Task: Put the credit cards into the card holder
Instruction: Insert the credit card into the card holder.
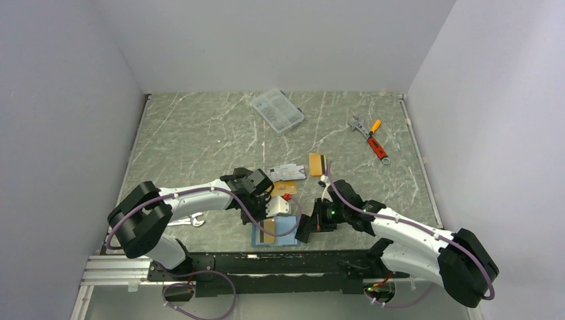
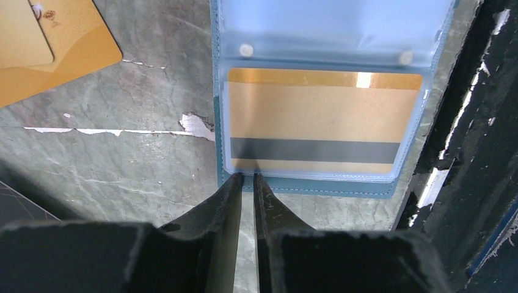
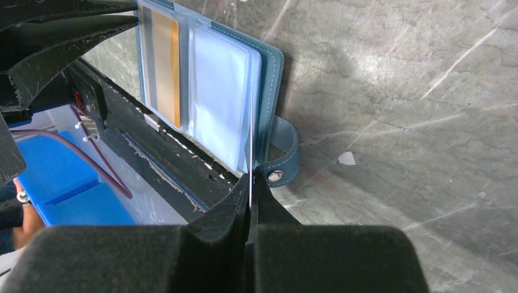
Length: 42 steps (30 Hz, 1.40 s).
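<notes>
The teal card holder (image 1: 288, 230) (image 2: 317, 186) (image 3: 273, 91) lies open by the table's near edge. An orange-gold credit card (image 2: 324, 113) (image 3: 166, 67) with a dark stripe sits inside one clear sleeve. My left gripper (image 2: 247, 177) (image 1: 262, 219) is shut with only a sliver of gap, its tips touching the holder's edge beside that card. At the holder's snap-tab side, my right gripper (image 3: 249, 183) (image 1: 308, 230) is shut on a thin black card (image 3: 250, 134), seen edge-on. Loose cards lie behind: a silver one (image 1: 288, 173), a striped gold one (image 1: 317, 163), more gold ones (image 1: 280, 188) (image 2: 49, 55).
The black base rail (image 1: 280, 260) (image 2: 464, 152) runs right along the holder's near side. A clear compartment box (image 1: 278, 111) sits at the back. Hand tools (image 1: 370, 137) lie at the back right, a wrench (image 1: 186, 220) by the left arm.
</notes>
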Available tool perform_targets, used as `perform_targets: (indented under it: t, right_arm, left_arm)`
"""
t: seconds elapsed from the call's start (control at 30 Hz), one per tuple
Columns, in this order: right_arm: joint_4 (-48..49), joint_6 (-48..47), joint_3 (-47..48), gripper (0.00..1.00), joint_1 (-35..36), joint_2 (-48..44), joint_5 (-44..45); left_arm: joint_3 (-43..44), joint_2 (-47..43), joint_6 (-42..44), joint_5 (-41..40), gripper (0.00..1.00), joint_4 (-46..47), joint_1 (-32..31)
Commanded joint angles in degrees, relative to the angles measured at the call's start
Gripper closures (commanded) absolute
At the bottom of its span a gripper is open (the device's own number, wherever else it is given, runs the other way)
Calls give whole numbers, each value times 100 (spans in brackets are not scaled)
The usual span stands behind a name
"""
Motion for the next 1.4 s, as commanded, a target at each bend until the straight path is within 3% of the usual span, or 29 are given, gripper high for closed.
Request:
perform_targets:
  t: [0.0,0.8,1.37]
  right_arm:
    - [135,4,2,100,-8,76,29]
    - [1010,415,242,100,177,18,-632]
    - [1846,314,733,100,533,1370,-869]
  left_arm:
    - [21,-134,8,-90,82,-35,-37]
    - [14,-215,35,-137,84,-46,-63]
    - [-92,-690,422,-58,86,-208,98]
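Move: The right hand grips the black card by its right-hand long edge. From this hand the clear leaf on the card holder's right half has its middle about 8 cm to the left, 1 cm back and 4 cm below, and the striped card in the left pocket lies about 15 cm left, 1 cm back and 4 cm below. The gold cards lie some 13 cm ahead and 10 cm left, 4 cm below. From the left hand, at the holder's left edge, the leaf is about 12 cm right, 3 cm back and 1 cm lower. Keeping its pinch on the black card, the right hand carries it about 6 cm left across the holder's right half, climbing some 3 cm on the way, slowly at first and then faster and nearly level, while the wrist rolls and swings about 10 degrees so the fingertips lift a little; the card's leading edge bears on the underside of the clear leaf and pushes it up and over to the left. The left hand stays at the holder's left edge with its fingers nearly shut, then near the end rises almost 2 cm clear of it. ##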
